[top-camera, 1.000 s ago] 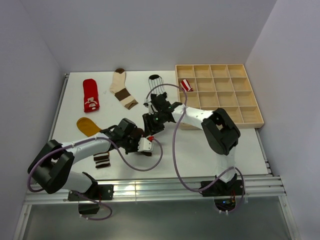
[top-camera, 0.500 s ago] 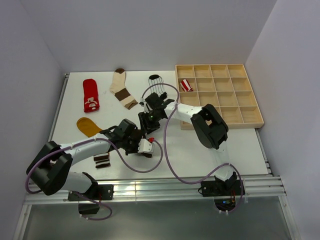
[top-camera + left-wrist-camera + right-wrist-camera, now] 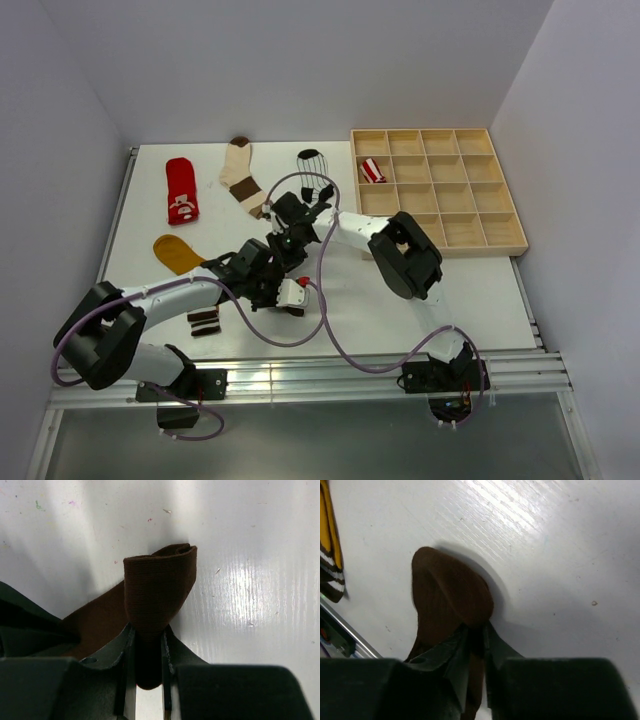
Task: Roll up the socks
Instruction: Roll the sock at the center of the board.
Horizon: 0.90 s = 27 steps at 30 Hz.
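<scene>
A dark brown sock (image 3: 157,587) lies folded on the white table. My left gripper (image 3: 148,630) is shut on its folded end. The right wrist view shows the other end of the dark brown sock (image 3: 447,595) humped up, with my right gripper (image 3: 476,630) shut on it. From above, my left gripper (image 3: 268,278) and right gripper (image 3: 283,240) sit close together mid-table and hide the sock. The other socks lie flat: red with white pattern (image 3: 181,190), cream-and-brown (image 3: 245,175), white with black stripes (image 3: 312,170), and mustard (image 3: 178,253) with its striped cuff (image 3: 203,320).
A wooden compartment tray (image 3: 505,247) stands at the back right, with a rolled red-white striped sock (image 3: 372,170) in a left compartment. My left arm crosses over the mustard sock. An aluminium rail (image 3: 300,385) runs along the near table edge.
My right gripper moved left and nearer, up to the left gripper, and closed on the dark brown sock. The left gripper kept its hold and place.
</scene>
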Tool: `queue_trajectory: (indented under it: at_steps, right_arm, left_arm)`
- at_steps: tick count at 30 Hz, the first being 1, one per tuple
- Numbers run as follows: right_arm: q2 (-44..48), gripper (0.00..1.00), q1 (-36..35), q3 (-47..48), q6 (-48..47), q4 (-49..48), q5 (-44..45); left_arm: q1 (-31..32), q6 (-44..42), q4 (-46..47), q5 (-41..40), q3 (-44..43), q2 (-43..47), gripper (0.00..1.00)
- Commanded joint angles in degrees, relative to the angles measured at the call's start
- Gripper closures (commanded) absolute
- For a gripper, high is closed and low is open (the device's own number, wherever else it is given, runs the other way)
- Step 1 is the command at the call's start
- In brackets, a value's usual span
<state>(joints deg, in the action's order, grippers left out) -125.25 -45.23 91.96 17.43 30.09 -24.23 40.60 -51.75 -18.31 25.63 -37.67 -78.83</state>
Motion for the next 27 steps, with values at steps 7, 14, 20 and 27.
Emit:
queue_trajectory:
  at_steps: [7, 14, 20, 27]
  right_arm:
    - [0.1, 1.0, 0.5, -4.0, 2.4, 0.4, 11.7]
    - [5.5, 1.0, 5.1, -10.3, 4.4, -2.4, 16.2]
    - [6.9, 1.0, 6.6, -12.5, 3.9, -2.6, 17.8]
    - [7.6, 1.0, 7.1, -13.6, 3.7, -3.5, 18.9]
  left_arm:
    - [0.6, 0.6, -0.2, 0.9, -0.3, 0.5, 1.0]
    - [0.6, 1.8, -2.7, 2.0, -1.7, 2.9, 1.0]
    - [-1.0, 3.0, -7.4, 6.2, -6.8, -1.5, 1.0]
    - [-5.1, -1.5, -18.5, 12.2, -14.1, -11.1, 1.0]
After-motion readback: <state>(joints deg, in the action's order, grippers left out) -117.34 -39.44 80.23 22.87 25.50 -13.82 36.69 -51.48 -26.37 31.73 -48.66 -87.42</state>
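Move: The brown sock lies pinned in the left fingers near its back end, its middle some 4 cm ahead of that hand and just below it. From the right hand, whose fingers are still closing over its front part, the sock's middle is about 4 cm back and 1 cm left. From the right hand, the cream-brown sock lies about 16 cm ahead and 8 cm left, the black-white sock 18 cm ahead and 9 cm right, and the yellow sock 19 cm left and 7 cm back, all about 2 cm lower. Rightward and somewhat forward, the right hand draws its part of the brown sock by about 7 cm, staying low over the table, after first shutting its fingers on the cloth; it turns some 15 degrees clockwise on the way. The left hand keeps its pinch and at first holds still, then follows about 2 cm forward and a little to the right, rising 2 cm before dipping again. ##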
